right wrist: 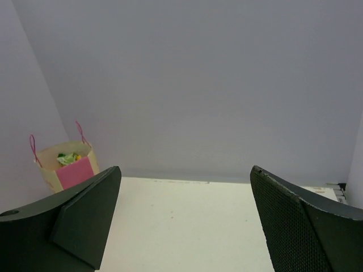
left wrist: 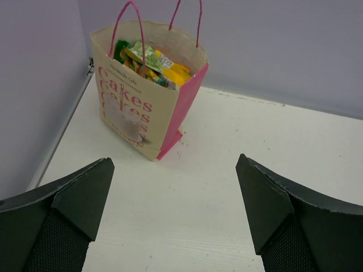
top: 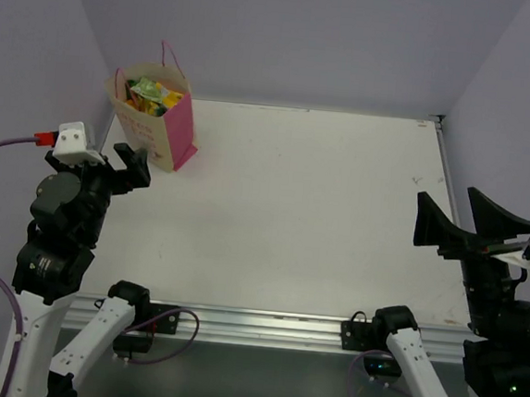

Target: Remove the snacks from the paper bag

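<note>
The paper bag (top: 155,128) stands upright in the far left corner of the table, tan with pink side panels and pink cord handles. In the left wrist view the paper bag (left wrist: 142,107) shows pink "Cakes" printing. Green, yellow and orange snacks (top: 153,94) poke out of its open top; the snacks (left wrist: 148,61) lie in a heap inside. My left gripper (top: 132,166) hovers open just in front of the bag, with nothing between its fingers. Far off at the table's right edge my right gripper (top: 458,225) is open and empty. The right wrist view shows the paper bag (right wrist: 65,166) small and distant.
Purple walls close in the table (top: 319,213) at the back and both sides, and the bag stands close to the left wall. A metal rail (top: 263,327) runs along the near edge between the arm bases.
</note>
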You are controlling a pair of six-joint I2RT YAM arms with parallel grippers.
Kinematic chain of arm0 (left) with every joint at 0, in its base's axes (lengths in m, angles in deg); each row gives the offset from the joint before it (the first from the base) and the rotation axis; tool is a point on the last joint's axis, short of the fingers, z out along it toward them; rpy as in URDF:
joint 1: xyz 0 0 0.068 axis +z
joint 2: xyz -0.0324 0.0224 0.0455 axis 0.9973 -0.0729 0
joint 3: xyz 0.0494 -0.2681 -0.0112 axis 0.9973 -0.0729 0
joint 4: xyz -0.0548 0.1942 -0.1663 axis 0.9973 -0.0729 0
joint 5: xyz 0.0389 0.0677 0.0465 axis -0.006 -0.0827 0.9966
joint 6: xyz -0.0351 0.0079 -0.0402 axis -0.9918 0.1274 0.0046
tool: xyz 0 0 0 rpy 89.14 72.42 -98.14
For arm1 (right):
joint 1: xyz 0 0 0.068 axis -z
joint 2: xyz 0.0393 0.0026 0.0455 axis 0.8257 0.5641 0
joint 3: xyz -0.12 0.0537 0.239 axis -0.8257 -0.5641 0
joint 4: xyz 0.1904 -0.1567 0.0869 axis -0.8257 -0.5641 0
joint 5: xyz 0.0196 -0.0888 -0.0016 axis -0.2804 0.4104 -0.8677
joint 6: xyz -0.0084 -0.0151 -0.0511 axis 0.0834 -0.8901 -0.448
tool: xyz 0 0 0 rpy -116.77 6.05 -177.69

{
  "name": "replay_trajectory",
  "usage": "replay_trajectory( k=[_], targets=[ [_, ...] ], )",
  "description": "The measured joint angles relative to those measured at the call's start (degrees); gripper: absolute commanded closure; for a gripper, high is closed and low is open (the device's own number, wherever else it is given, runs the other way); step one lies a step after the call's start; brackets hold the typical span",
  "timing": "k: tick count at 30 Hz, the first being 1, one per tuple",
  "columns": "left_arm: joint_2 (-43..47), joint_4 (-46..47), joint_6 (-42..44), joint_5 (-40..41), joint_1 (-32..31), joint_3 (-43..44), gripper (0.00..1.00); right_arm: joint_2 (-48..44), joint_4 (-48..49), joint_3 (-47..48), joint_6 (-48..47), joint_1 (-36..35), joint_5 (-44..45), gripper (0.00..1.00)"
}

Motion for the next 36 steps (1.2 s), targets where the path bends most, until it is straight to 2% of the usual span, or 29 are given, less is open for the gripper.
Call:
replay_trajectory(
  k=[5,8,17,20,26,28,31,36],
  targets=[
    [-0.5,0.6,-1.8,0.9,0.0,-0.7,0.0,2.1,-0.7,-0.4,1.4,0.0,-1.2,0.01],
    [-4.6,2.1,-2.7,0.4,0.0,0.2,0.0,2.5,-1.2,-1.2,2.6,0.0,-2.5,0.01],
    [-36.2,6.3,-0.3,-1.9,0.0,18.4,0.0,9.4,-3.8,-2.3,5.4,0.0,-11.2,0.01],
    [-46.3,6.0,1.3,-2.8,0.3,26.3,0.05,11.6,-5.0,-3.5,5.9,0.0,-14.5,0.01],
    [-63.7,5.9,4.3,-6.5,3.2,39.7,0.26,12.6,-6.0,-5.2,6.5,0.0,-18.2,0.01],
    [-68.5,4.9,5.6,-7.4,4.0,43.8,0.29,12.1,-6.0,-5.9,6.5,0.0,-18.4,0.01],
    [-74.1,3.3,7.4,-9.2,4.5,48.2,0.34,11.1,-6.0,-7.0,6.5,0.0,-18.4,0.01],
    [-78.5,0.0,10.3,-12.3,4.5,48.8,0.4,10.3,-6.0,-8.2,6.5,0.0,-18.4,0.01]
  ],
)
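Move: The yellow packet in the bag lies about 29 cm ahead of the left hand, level sideways, some 18 cm below. The green packet is beside it, 4 cm to its left; the paper bag's middle is about 28 cm ahead of the hand, 2 cm left and 27 cm below. From the right hand the yellow packet is roughly 38 cm ahead, 54 cm left and 29 cm below. Left hand sweeps 30 cm forward, dropping late to the bag's right rim, partly closing; right hand lowers, leftward and forward. ##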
